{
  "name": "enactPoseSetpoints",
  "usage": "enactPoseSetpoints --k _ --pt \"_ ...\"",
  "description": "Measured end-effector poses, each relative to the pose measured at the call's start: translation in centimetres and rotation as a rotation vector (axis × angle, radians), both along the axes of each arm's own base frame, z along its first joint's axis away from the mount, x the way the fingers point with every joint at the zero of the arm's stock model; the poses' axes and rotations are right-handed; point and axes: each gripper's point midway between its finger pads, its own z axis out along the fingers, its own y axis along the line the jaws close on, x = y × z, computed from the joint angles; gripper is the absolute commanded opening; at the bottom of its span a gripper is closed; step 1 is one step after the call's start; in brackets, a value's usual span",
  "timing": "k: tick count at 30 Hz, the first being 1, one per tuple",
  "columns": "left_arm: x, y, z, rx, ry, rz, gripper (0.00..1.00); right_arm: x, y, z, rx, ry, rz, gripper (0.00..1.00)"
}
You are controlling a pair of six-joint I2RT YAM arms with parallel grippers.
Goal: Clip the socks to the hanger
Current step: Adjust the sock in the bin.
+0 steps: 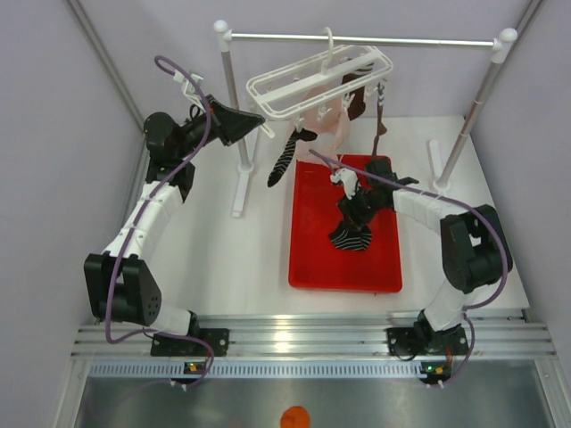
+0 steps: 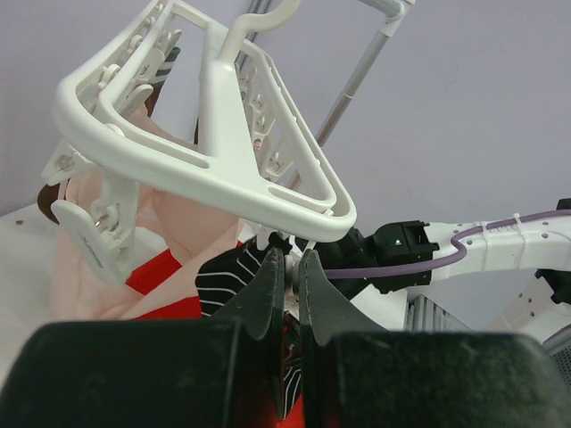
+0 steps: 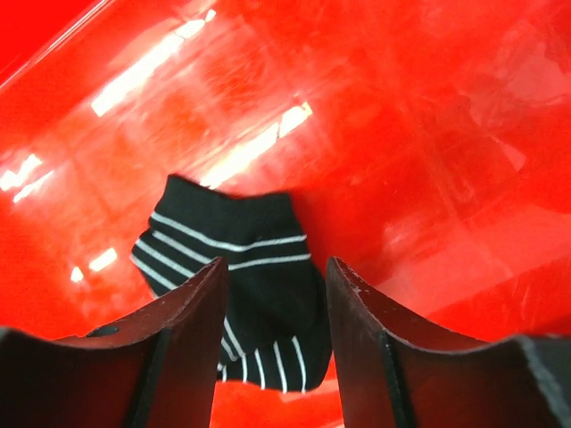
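The white hanger (image 1: pixel 317 80) hangs tilted from the crossbar by its hook. My left gripper (image 1: pixel 264 126) is at its near left corner, shut on a small white peg (image 2: pixel 293 260) under the frame (image 2: pixel 205 152). A black striped sock (image 1: pixel 287 156) dangles from the hanger just beyond that peg. Two dark brown socks (image 1: pixel 353 100) (image 1: pixel 382 125) hang on the right side. Another black striped sock (image 1: pixel 352 234) lies in the red tray (image 1: pixel 312 259). My right gripper (image 1: pixel 351 212) hovers open over this sock (image 3: pixel 241 259), one finger on either side and nothing held.
A pale pink cloth (image 1: pixel 332 127) hangs from the hanger between the socks. The stand's metal crossbar (image 1: pixel 357 39) spans two white posts, with the left post (image 1: pixel 234 107) close to my left arm. Grey walls close in both sides.
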Motion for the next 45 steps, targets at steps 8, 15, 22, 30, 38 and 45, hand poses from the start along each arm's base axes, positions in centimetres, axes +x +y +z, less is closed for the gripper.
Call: enactPoseSetpoints --k 8,15,22,30,38,45 --pt "0.0 0.0 0.0 0.002 -0.003 0.001 0.00 1.6 0.6 0.0 0.020 -0.053 -0.017 0.51" --pt "0.0 0.0 -0.1 0.005 -0.004 0.001 0.00 1.1 1.0 -2.3 0.008 -0.005 0.030 0.42" --pt "0.1 0.0 -0.2 0.011 -0.003 0.004 0.00 0.7 1.6 -2.1 0.021 0.001 0.085 0.00" --pt "0.1 0.0 -0.3 0.011 0.001 0.004 0.00 -0.5 1.8 1.5 0.065 -0.022 0.107 0.00" --pt "0.1 0.0 -0.3 0.010 0.002 0.006 0.00 2.0 1.1 9.2 0.128 -0.211 0.094 0.00" --pt "0.1 0.0 -0.3 0.010 0.002 0.006 0.00 2.6 2.1 11.8 0.130 -0.278 0.147 0.00"
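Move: The black striped sock lies doubled up on the bin floor about 3 cm below my right hand, its middle 1 cm back and 1 cm to the left, between and under my open fingers. The bin's right rim is level with it, some 12 cm to the hand's right. The pink bag hangs about 13 cm ahead of that hand, 10 cm left and 25 cm up. From my left hand the sock is some 6 cm back, 20 cm right and 39 cm down. With my right hand I ease forward a little, then sink about 2 cm onto the sock and shut my half-open fingers, pinching its fabric off the bin floor. Keeping that pinch, I lift the sock some 14 cm, reaching about 3 cm farther out towards the hanging bag and tipping my fingertips some 15 degrees forward. ##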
